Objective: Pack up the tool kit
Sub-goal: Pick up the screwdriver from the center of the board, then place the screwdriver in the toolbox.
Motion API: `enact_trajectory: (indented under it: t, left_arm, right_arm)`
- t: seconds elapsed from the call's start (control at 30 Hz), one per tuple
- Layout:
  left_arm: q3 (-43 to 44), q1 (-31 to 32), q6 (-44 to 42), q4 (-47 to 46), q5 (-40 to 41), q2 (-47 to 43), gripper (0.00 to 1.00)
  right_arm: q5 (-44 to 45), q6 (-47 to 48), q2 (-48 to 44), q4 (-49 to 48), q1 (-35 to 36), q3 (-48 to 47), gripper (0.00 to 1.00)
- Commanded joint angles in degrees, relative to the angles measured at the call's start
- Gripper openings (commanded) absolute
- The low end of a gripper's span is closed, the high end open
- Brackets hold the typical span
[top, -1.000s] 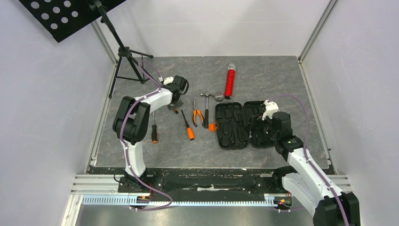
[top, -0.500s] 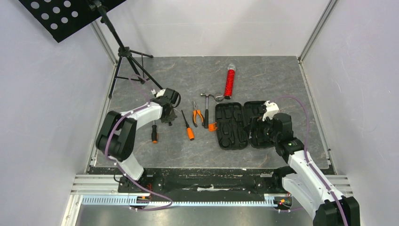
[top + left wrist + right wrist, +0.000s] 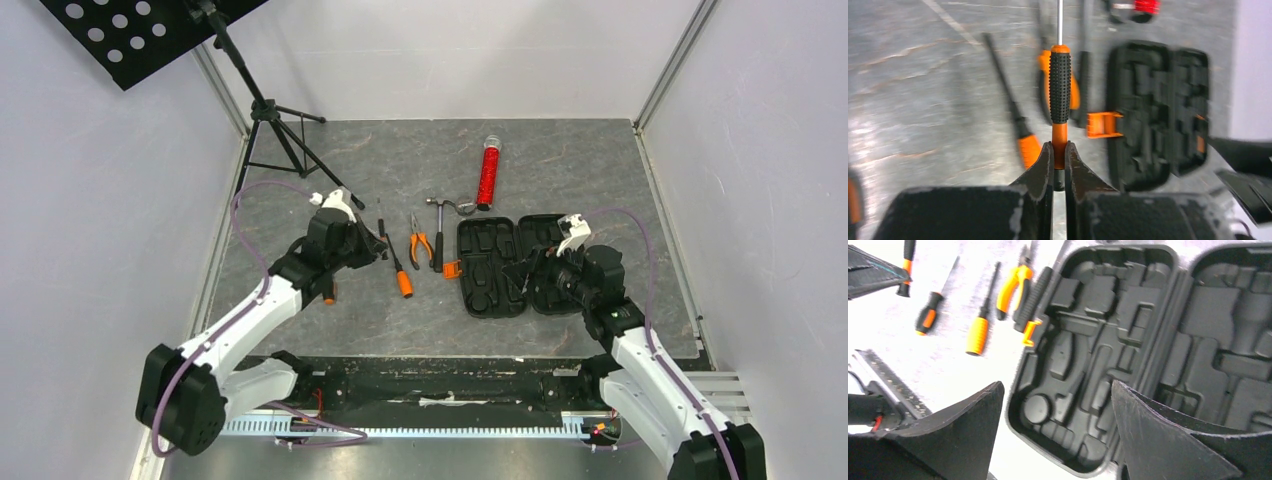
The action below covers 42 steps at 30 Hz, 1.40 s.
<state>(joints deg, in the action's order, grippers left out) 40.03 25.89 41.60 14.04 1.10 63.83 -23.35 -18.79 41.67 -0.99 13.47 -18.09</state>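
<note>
The black tool kit case [image 3: 508, 266] lies open on the grey table, its moulded slots [image 3: 1083, 340] bare and its orange latch [image 3: 451, 269] on the left side. My left gripper [image 3: 1059, 150] is shut on the orange end of a black-gripped screwdriver [image 3: 1060, 85], held above the table left of the case with its shaft pointing away. An orange-handled screwdriver [image 3: 402, 281], pliers [image 3: 420, 244] and a hammer [image 3: 439, 228] lie between the left gripper [image 3: 362, 247] and the case. Another screwdriver [image 3: 328, 292] is partly hidden under the left arm. My right gripper [image 3: 1057, 386] hangs open over the case.
A red cylindrical tube [image 3: 488, 172] lies behind the case. A black tripod stand [image 3: 270, 122] rises at the back left. Pale walls close in the table on three sides, and a metal rail [image 3: 400, 420] runs along the near edge.
The left gripper shut on the screwdriver, and the arm rose with it. The right gripper shifted slightly left over the case.
</note>
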Motion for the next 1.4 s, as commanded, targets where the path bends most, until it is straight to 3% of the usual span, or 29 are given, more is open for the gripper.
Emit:
enact_trajectory:
  t: [0.0,0.37,0.63,0.97,1.1,1.37]
  left_arm:
    - [-2.5,4.3,3.5,-13.7,-9.2,-5.3,0.02]
    - [-3.9,18.6,13.9,-37.3,-10.8,-3.3,0.02]
    - [-1.8,23.7,15.7,-43.2,-9.7,0.7,0.02]
    - [-0.8,27.2,16.3,-46.6,-8.9,3.3,0.02]
    - [-1.0,27.6,16.2,-47.6,-8.2,3.1,0.02]
    - [-0.7,27.7,16.0,-47.7,-7.8,3.7,0.02]
  right_arm:
    - [-5.2,-9.3,0.0,-12.3,1.4,1.3,0.80]
    - [-6.9,-25.1,3.9,-34.9,6.4,1.0,0.69]
    - [-8.2,-30.4,9.8,-46.1,8.6,-4.3,0.64]
    - [-7.9,-30.6,14.1,-46.7,10.6,-9.0,0.58]
    - [-6.3,-28.2,13.8,-41.7,11.3,-9.5,0.55]
    - [-6.9,-27.9,13.2,-40.6,11.8,-9.0,0.41]
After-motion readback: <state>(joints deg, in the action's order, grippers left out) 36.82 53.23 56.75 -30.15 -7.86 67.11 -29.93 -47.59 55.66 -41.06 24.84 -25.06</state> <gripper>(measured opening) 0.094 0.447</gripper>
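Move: Held by its orange end in the left hand, the screwdriver points forward and up, its handle about 11 cm ahead of the right hand, 30 cm to its left and nearly level. From the left hand the right gripper is roughly 29 cm to the right and 8 cm back, about level; the orange screwdriver lies almost straight below, 11 cm down, and the hammer 9 cm ahead, 11 cm right. The case's left half sits 9 cm ahead of the right hand, 5 cm left, 11 cm lower. Bringing the screwdriver to the right hand, the left arm swings about 19 cm right, up 13 cm and back 9 cm, its shut fingers turning from a downward slant to level, pointing right and forward. The right hand rises some 15 cm and goes 10 cm left, rolling about 30 degrees left side up and levelling out, its wide fingers narrowing to half open around the handle. ##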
